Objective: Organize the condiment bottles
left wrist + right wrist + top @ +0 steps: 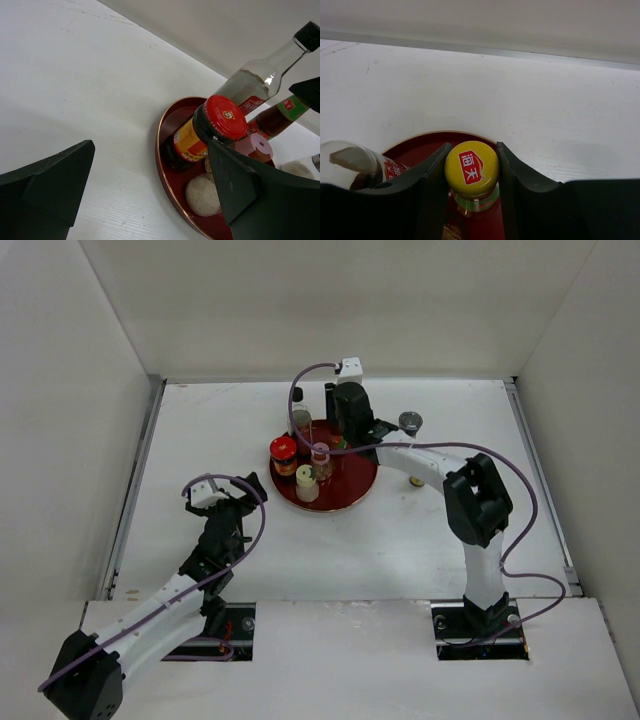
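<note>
A dark-red plate (350, 495) holds several condiment bottles: a red-capped jar (283, 448), a cream-capped jar (307, 488), a pink-capped bottle (320, 452) and a tall clear bottle with a black cap (300, 420). My right gripper (473, 150) is shut on a yellow-capped bottle (471, 167) that stands upright over the plate's back rim (420, 142). My right gripper (348, 425) hides this bottle from above. A grey-capped jar (410, 422) stands on the table right of the plate. My left gripper (240, 498) is open and empty, left of the plate.
In the left wrist view the red-capped jar (220, 117), cream cap (202, 195) and plate rim (162, 165) lie just ahead of my right finger. A small yellowish thing (414, 480) sits on the table partly under my right arm. White walls enclose the table.
</note>
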Robot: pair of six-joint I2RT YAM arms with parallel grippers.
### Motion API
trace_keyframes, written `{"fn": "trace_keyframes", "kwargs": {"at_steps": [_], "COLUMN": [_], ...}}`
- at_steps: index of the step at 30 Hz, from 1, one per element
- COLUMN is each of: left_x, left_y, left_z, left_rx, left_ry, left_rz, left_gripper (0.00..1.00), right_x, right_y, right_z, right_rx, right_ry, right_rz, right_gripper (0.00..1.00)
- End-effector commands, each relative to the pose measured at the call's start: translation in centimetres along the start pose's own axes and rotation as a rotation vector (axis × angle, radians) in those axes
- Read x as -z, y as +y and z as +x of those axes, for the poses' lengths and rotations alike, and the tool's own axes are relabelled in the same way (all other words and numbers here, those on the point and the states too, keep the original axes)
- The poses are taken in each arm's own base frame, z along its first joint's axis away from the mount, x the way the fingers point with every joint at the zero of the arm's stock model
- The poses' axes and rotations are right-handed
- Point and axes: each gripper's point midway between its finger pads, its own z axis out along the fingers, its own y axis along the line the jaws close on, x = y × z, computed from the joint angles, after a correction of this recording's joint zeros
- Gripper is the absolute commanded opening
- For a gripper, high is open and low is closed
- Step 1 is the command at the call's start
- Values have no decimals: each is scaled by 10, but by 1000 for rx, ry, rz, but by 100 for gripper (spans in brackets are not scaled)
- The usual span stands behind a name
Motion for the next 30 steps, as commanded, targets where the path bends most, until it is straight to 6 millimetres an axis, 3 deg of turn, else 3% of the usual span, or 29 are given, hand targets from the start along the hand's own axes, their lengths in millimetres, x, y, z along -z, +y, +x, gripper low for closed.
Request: {"fn": "trace_keyframes", "kwargs": {"at_steps": [1, 5, 10, 19, 26, 30], "left_x": [-2, -2, -3, -1, 0, 0], "left_y": [-6, -8, -7, -7, -7, -8], "left_z": [-8, -6, -6, -11, -11, -11], "left_rx": [44, 42, 42, 56, 53, 54], "left_ry": [-27, -20, -20, -31, -30, -30], "left_rz": [22, 27, 23, 30, 29, 33], "left_gripper": [100, 100, 100, 100, 100, 100], "right_x": [7, 7, 9, 21, 48, 72], "right_y": [21, 23, 33, 45, 33, 3], "right_z": [-56, -46, -46, -23, -52, -72], "right_rx": [-133, -136, -131, -120, -155, -188], "right_ry": [-172, -164, -165, -127, -165, -199], "right_rz": [-58, -63, -84, -100, -102, -75], "right_gripper": [33, 35, 37, 65, 75, 79]}}
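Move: The yellow-capped sauce bottle is already on the far part of the tray, pinched near its cap, its middle straight below the right hand point by about 7 cm. Level with the bottle, some 8 cm to its left, stands the clear glass bottle; the pink-capped jar is about 7 cm nearer and 3 cm left of it, the red-lidded jar 7 cm nearer and 11 cm left. From the left hand, the sauce bottle lies roughly 20 cm ahead, 25 cm right and 4 cm lower. The sauce bottle, still gripped near its cap, is first eased a couple of centimetres left towards the clear glass bottle by the right hand. The fingers then open and let go while the hand carries on left to about 3.5 cm, before it draws back, veering right again, to end some 4 cm nearer the base, clear of the cap, wrist nearly unturned. ##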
